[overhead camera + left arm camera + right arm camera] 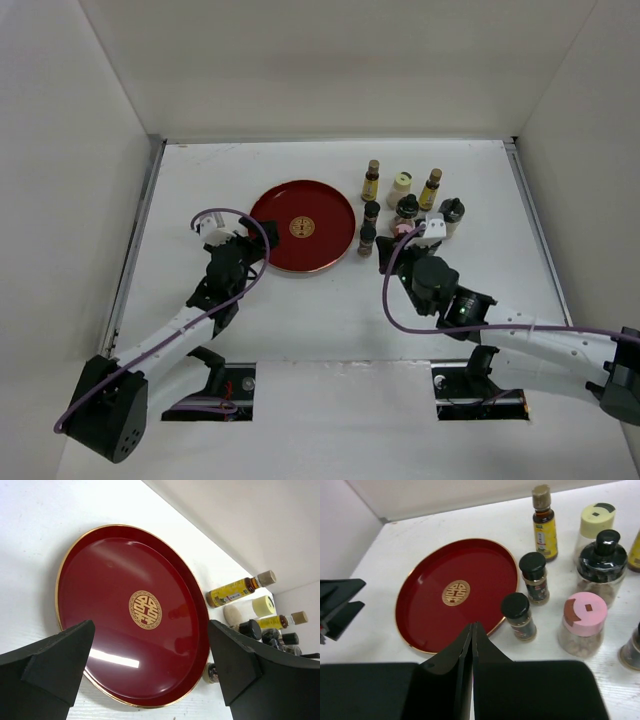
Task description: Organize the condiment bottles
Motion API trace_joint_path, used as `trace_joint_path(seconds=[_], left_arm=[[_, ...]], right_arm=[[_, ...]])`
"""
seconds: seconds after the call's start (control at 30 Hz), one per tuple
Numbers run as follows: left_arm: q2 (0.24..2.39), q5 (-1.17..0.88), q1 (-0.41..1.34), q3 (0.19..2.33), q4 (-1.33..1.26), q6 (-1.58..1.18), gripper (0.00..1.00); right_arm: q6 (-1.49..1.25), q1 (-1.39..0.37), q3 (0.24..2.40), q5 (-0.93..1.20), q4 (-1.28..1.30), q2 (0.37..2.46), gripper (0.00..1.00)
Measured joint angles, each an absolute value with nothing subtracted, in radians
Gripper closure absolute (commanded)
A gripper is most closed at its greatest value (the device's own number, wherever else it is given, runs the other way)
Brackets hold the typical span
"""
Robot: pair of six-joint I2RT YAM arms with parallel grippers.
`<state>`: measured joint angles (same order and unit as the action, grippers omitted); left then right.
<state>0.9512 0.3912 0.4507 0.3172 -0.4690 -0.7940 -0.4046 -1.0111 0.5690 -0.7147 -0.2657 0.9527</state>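
Observation:
The condiment bottles stand in a cluster right of the round red tray [325, 205]: two amber ones with gold caps [371, 180] [430, 188], a cream one [400, 188], several dark ones with black caps [367, 238] and a pink-capped jar [403, 231]. My left gripper [262, 235] is open and empty at the tray's left edge; its view shows the tray [100, 580] between the fingers. My right gripper [471, 626] is shut and empty, right of the tray, just right of the near black-capped bottle [518, 616] and in front of the pink-capped jar [582, 625].
White walls close the table on the left, back and right. In the right wrist view the left gripper's fingers [340, 607] show at the far left of the tray. Purple cables loop over both arms.

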Motion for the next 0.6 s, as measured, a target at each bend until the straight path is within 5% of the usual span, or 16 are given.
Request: trace_joint_path(seconds=[0.4, 0.47, 0.6], left_arm=[[0.932, 0.437, 0.404, 0.290, -0.462, -0.817, 0.00], [0.931, 0.445, 0.384, 0.289, -0.453, -0.832, 0.00], [0.931, 0.448, 0.327, 0.276, -0.428, -0.873, 0.00]], right_arm=[[-0.494, -0.823, 0.609, -0.547, -0.095, 0.921, 0.88], [-0.496, -0.797, 0.642, -0.535, -0.047, 0.938, 0.79], [-0.488, -0.770, 0.721, -0.522, 0.023, 1.001, 0.43]])
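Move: The pink-lidded jar stands about 7 cm ahead of the right hand, 6 cm to its right and some 17 cm below. The near black-capped shaker is 7 cm ahead and 3 cm to the hand's left, the far shaker 13 cm ahead and 2 cm left. Directly behind the pink-lidded jar, 14 cm ahead of the hand and 6 cm right, is the black-lidded jar. From the left hand the pink-lidded jar lies 36 cm right, 2 cm ahead, 10 cm down. Swing the right gripper forward and to the right, about 3.5 cm each way, high over the table towards the pink-lidded jar, tipping the fingers down some 10 degrees and opening them from nearly shut to almost half. Meanwhile carry the open, empty left gripper about 5 cm left, away from the plate, sinking slightly and turning counter-clockwise. ##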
